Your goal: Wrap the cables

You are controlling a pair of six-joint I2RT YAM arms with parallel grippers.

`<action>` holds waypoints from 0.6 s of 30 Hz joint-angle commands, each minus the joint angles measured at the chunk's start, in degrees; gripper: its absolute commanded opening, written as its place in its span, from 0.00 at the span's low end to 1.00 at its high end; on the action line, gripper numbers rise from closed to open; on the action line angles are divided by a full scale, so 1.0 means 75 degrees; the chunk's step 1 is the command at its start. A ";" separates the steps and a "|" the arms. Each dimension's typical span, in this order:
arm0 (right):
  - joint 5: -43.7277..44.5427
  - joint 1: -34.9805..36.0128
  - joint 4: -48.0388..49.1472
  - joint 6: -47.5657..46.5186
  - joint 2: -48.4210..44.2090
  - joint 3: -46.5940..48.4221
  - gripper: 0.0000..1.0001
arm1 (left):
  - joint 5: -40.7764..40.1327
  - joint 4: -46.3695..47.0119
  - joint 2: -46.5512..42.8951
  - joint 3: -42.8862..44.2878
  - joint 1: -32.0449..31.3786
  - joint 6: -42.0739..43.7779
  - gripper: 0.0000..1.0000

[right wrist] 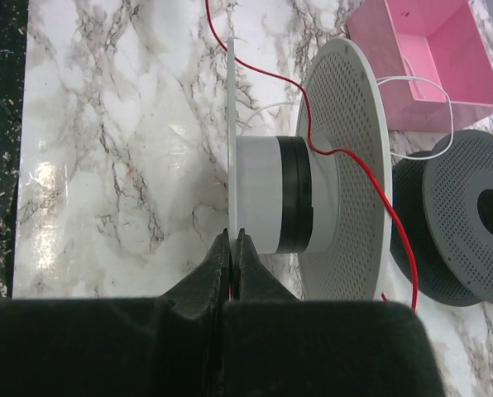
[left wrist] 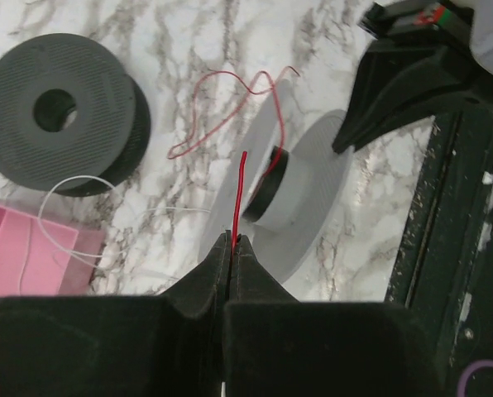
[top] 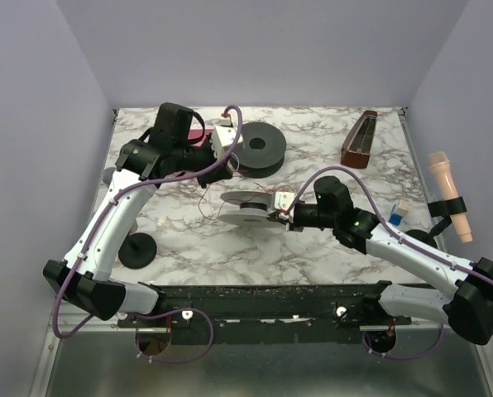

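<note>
The cable is a thin red wire [left wrist: 240, 186]. My left gripper [left wrist: 232, 240] is shut on one end of it. The rest runs in loose loops [left wrist: 217, 112] over the marble towards a white spool [left wrist: 308, 194]. In the top view the left gripper [top: 227, 169] is just behind that spool [top: 245, 203], with wire loops [top: 207, 198] to its left. My right gripper [right wrist: 236, 236] is shut on the spool's thin near flange [right wrist: 231, 124] and holds the spool on edge. The wire [right wrist: 346, 157] crosses the hub [right wrist: 271, 194] and far flange [right wrist: 350, 165]. The right gripper [top: 273, 212] sits at mid-table.
A dark grey spool [top: 259, 147] lies at the back, also in the wrist views [left wrist: 60, 112] [right wrist: 466, 219]. A pink box [right wrist: 428, 58] with a thin white wire [left wrist: 73, 207] sits beside it. A brown wedge-shaped object [top: 361, 139] stands back right. A peach microphone-shaped object [top: 449, 194] is at the right edge.
</note>
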 commanded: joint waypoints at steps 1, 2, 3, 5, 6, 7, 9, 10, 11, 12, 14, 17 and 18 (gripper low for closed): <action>0.0048 0.0084 0.0240 -0.0653 -0.0201 -0.0066 0.01 | 0.0561 -0.1166 -0.0020 -0.0017 -0.0401 0.1112 0.00; 0.0059 0.0084 -0.0061 -0.0606 -0.0283 -0.0019 0.01 | 0.0446 -0.1179 -0.0008 0.0123 -0.0390 0.1056 0.00; 0.0141 0.0072 -0.0099 -0.0351 -0.0423 0.0051 0.01 | -0.0020 -0.1110 0.0003 0.0368 -0.0355 0.0916 0.00; 0.0258 0.0060 -0.0518 -0.0080 -0.0576 0.0320 0.01 | -0.1178 -0.0713 0.0050 0.1245 -0.0168 0.0681 0.00; 0.0282 0.0037 -0.0788 0.0038 -0.0565 0.0507 0.01 | -0.1764 -0.0374 0.0143 0.1702 -0.0016 0.0448 0.00; 0.0270 -0.0010 -0.1092 0.0132 -0.0484 0.0741 0.01 | -0.2223 0.0070 0.0272 0.2507 0.0101 0.0179 0.00; 0.0223 -0.0034 -0.1667 0.0214 -0.0203 0.1140 0.01 | -0.2695 0.0985 0.0600 0.3751 0.0208 -0.0267 0.00; 0.0212 -0.0045 -0.1844 0.0261 -0.0027 0.1269 0.01 | -0.2638 0.1383 0.0833 0.4535 0.0208 -0.0478 0.00; 0.0154 -0.0045 -0.1915 0.0285 0.0125 0.1329 0.01 | -0.2487 0.1631 0.1160 0.5308 0.0208 -0.0735 0.00; 0.0014 -0.0045 -0.1939 0.0227 0.0208 0.1387 0.01 | -0.2439 0.1981 0.1465 0.6198 0.0208 -0.1167 0.00; -0.0349 -0.0045 -0.1928 0.0203 0.0256 0.1411 0.01 | -0.2601 0.2649 0.1994 0.7491 0.0208 -0.1883 0.00; -0.0760 -0.0045 -0.1787 0.0214 0.0162 0.1376 0.01 | -0.3618 0.3448 0.2370 0.8198 0.0208 -0.2016 0.00; -0.0854 -0.0045 -0.1798 0.0191 0.0139 0.1364 0.01 | -0.4156 0.3635 0.2417 0.8164 0.0208 -0.1737 0.00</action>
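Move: My left hand already holds the red cable. The clear spool, standing on edge, is about 18 cm below it, some 5 cm to its right and 1 cm back. The dark spool is about 17 cm ahead and 5 cm right of my left hand; the pink box is 17 cm ahead and 10 cm left, both nearly 30 cm below. From my right hand, pinching the near flange, the clear spool's middle is 4 cm ahead, 6 cm left and 5 cm below. I whip my left hand up about 35 cm, away from the clear spool: a small dip back and down first, then fast upwards and some 5 cm forward, fingers swinging up nearly 60 degrees and still pinching the red cable. My right hand keeps its pinch on the flange, holding the spool on edge almost in place. ##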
